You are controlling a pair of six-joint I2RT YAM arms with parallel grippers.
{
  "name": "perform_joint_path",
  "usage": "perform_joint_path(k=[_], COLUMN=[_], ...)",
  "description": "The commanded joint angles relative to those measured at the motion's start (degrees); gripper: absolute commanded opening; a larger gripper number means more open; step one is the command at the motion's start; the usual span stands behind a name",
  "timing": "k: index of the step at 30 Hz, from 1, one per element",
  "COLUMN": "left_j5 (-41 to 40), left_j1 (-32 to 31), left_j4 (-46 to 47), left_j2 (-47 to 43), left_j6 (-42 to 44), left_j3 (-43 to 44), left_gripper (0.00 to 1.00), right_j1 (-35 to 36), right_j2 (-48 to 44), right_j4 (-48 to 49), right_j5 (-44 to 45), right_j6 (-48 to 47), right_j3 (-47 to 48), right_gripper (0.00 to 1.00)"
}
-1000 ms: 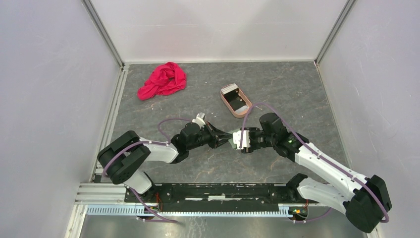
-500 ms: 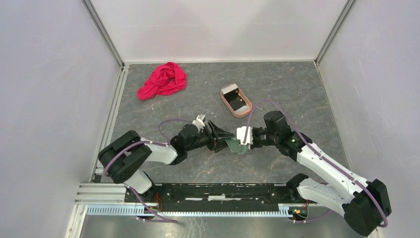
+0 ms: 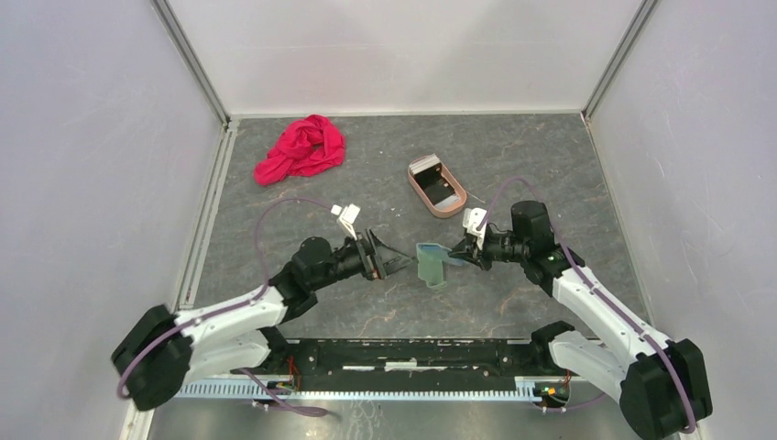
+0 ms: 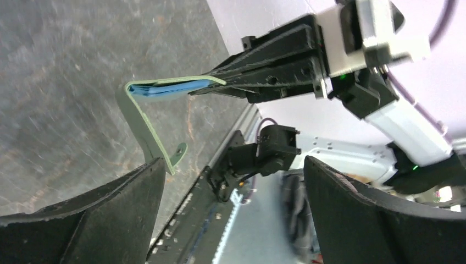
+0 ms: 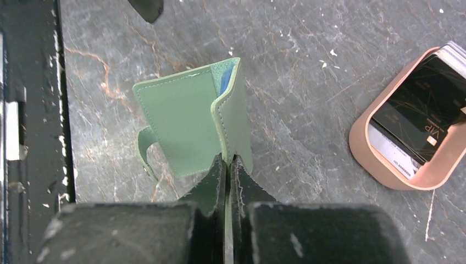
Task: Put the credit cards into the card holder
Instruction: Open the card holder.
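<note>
The sage-green card holder (image 3: 431,264) hangs half open above the table, one flap pinched in my right gripper (image 3: 460,256), which is shut on it. In the right wrist view the card holder (image 5: 184,124) shows a blue lining at its fold, and the gripper (image 5: 226,165) clamps its edge. My left gripper (image 3: 392,264) stands open just left of the holder, apart from it. The left wrist view has the card holder (image 4: 144,113) ahead of the wide-spread gripper (image 4: 233,220). The credit cards (image 5: 420,107) lie stacked in the tray, a dark one on top.
The pinkish-tan oval tray (image 3: 449,209) sits behind the grippers, a little right of centre, and its rim (image 5: 360,144) shows in the right wrist view. A red cloth (image 3: 302,148) lies bunched at the back left. White walls enclose the table.
My left gripper opened, let go of the card holder and drew back to the left. My right gripper shut on the holder and held it nearly in place.
</note>
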Motion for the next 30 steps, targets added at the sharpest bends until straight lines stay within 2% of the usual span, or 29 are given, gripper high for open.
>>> perform_joint_path(k=[1, 4, 8, 10, 13, 17, 18, 23, 24, 25, 26, 30], left_j5=[-6.2, -8.0, -8.6, -8.5, -7.8, -5.9, -5.9, -6.9, -6.6, -6.1, -5.6, -0.4], left_j1=[-1.5, -1.8, -2.2, -2.8, -3.5, -3.9, -4.0, -4.0, -4.0, -4.0, -4.0, -3.9], left_j4=[-12.8, -12.3, -12.5, -12.1, -11.1, -9.8, -9.5, -11.8, -11.4, -10.7, -9.6, -0.7], left_j2=[-8.2, -8.3, -3.5, -0.6, 4.5, 10.0, 11.0, 14.1, 14.4, 14.4, 14.3, 12.5], left_j6=[19.4, 21.7, 22.0, 21.9, 20.7, 19.3, 19.2, 22.0, 23.0, 24.4, 25.8, 33.3], left_j3=[1.0, 0.0, 1.8, 3.3, 5.7, 8.8, 9.2, 11.2, 11.1, 10.6, 10.3, 5.6], left_gripper=[1.0, 1.0, 0.98, 0.93, 0.79, 0.71, 0.67, 0.31, 0.22, 0.07, 0.03, 0.02], right_j1=[-0.9, -1.2, -1.6, -1.9, -2.0, -2.0, -2.0, -2.0, -2.1, -2.0, -2.0, -2.0], right_j2=[0.8, 1.6, 1.8, 1.8, 2.2, 2.4, 2.4, 1.7, 1.6, 1.5, 1.4, 1.4], right_j4=[8.2, 9.9, 12.1, 13.1, 13.3, 13.3, 13.3, 13.0, 13.1, 13.4, 13.6, 13.9], right_j5=[-6.0, -7.4, -8.2, -8.5, -8.7, -9.0, -9.0, -12.3, -13.7, -15.2, -16.1, -19.5], right_j6=[7.7, 9.9, 11.6, 12.1, 12.3, 12.3, 12.2, 11.7, 11.8, 12.0, 12.3, 12.8], right_j3=[-0.5, -1.1, -1.7, -2.3, -2.3, -2.4, -2.4, -2.7, -2.9, -3.1, -3.3, -3.5], right_gripper=[0.0, 0.0, 0.0, 0.0, 0.0, 0.0, 0.0, 0.0, 0.02, 0.06, 0.12, 0.29])
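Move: The card holder, folded part open with its right panel in the shut right fingers, has its middle about 6 cm to the right of the empty, wide-open left hand, 1 cm farther back and 8 cm below. The right fingertips lie some 13 cm right, 2 cm ahead and 4 cm below the left hand; the pink tray of cards is 17 cm ahead, 9 cm right and 16 cm below. From the right hand, the holder's middle is about 5 cm left, 2 cm back and 3 cm below. The card holder's loose left panel gets pinched near the fold by the left hand, which lifts slightly, then sinks about 9 cm and edges forward and right, its fingertips tipping down some 20 degrees as they close from wide open. The right hand keeps its grip on the other panel, easing a little left and up with a slight wrist roll, then drifts back about 2 cm as its fingers begin to open. ##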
